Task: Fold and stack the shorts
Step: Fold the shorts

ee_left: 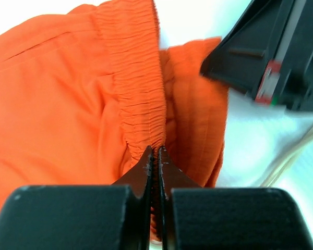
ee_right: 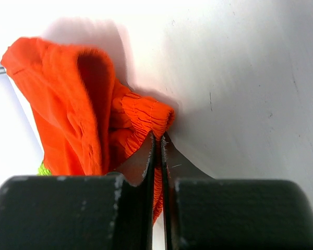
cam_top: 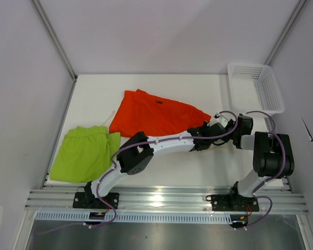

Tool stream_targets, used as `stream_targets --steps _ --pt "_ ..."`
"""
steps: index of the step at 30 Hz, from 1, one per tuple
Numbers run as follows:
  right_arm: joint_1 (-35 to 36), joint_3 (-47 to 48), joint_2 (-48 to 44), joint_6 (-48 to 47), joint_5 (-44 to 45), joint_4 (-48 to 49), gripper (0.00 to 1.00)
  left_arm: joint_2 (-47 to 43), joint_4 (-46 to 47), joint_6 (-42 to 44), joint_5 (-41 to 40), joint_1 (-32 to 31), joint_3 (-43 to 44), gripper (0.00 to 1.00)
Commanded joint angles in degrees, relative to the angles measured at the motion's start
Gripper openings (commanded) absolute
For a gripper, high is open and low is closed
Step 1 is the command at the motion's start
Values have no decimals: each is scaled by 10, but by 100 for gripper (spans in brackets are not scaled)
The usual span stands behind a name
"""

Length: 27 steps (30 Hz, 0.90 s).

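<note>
The orange-red shorts (cam_top: pixel 151 115) lie spread across the middle of the table, their right corner under both grippers. In the left wrist view my left gripper (ee_left: pixel 156 152) is shut on the gathered elastic waistband of the orange shorts (ee_left: pixel 57 104). My right gripper (ee_right: pixel 157 138) is shut on another bunched part of the same waistband (ee_right: pixel 141 117), close beside the left one. From above, the left gripper (cam_top: pixel 204 131) and right gripper (cam_top: pixel 219 119) meet at that corner. The lime green shorts (cam_top: pixel 86 153) lie flat at the near left, apart from both grippers.
A white mesh basket (cam_top: pixel 255 87) stands at the back right corner. The left arm (cam_top: pixel 146 148) stretches diagonally across the near table. The right arm's dark body (ee_left: pixel 274 52) fills the upper right of the left wrist view. Walls enclose the table.
</note>
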Motion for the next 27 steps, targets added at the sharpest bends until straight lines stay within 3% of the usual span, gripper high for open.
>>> stream_targets --steps 1,10,27 --pt "-5 20 11 -3 12 3 0 -78 6 -15 -17 -5 -42 2" --pt "-4 18 11 -5 13 7 0 -144 38 -36 67 -13 -121 2" --pt "-2 18 8 -6 15 10 0 -101 -5 -108 101 -49 -98 6"
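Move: The left gripper already has the red shorts' waistband pinched. Its goal is the table roughly 7 cm back and 6 cm below. The right gripper holds the other waistband end about 5 cm to the left hand's right, 4 cm ahead and 4 cm lower. The red cloth's middle lies some 24 cm left and 6 cm ahead, and the white basket about 17 cm right and 17 cm ahead. From the right hand, the goal is some 11 cm back and 5 cm left. Keep the left fingers shut on the waistband and lift it about 2 cm while easing slightly left, then draw it back towards the bases by about 7 cm in all, away from the right gripper, drifting back right and sinking slightly, the fingers tipping some 10 degrees further down. Hold the right gripper still, keeping its pinch on its end. ##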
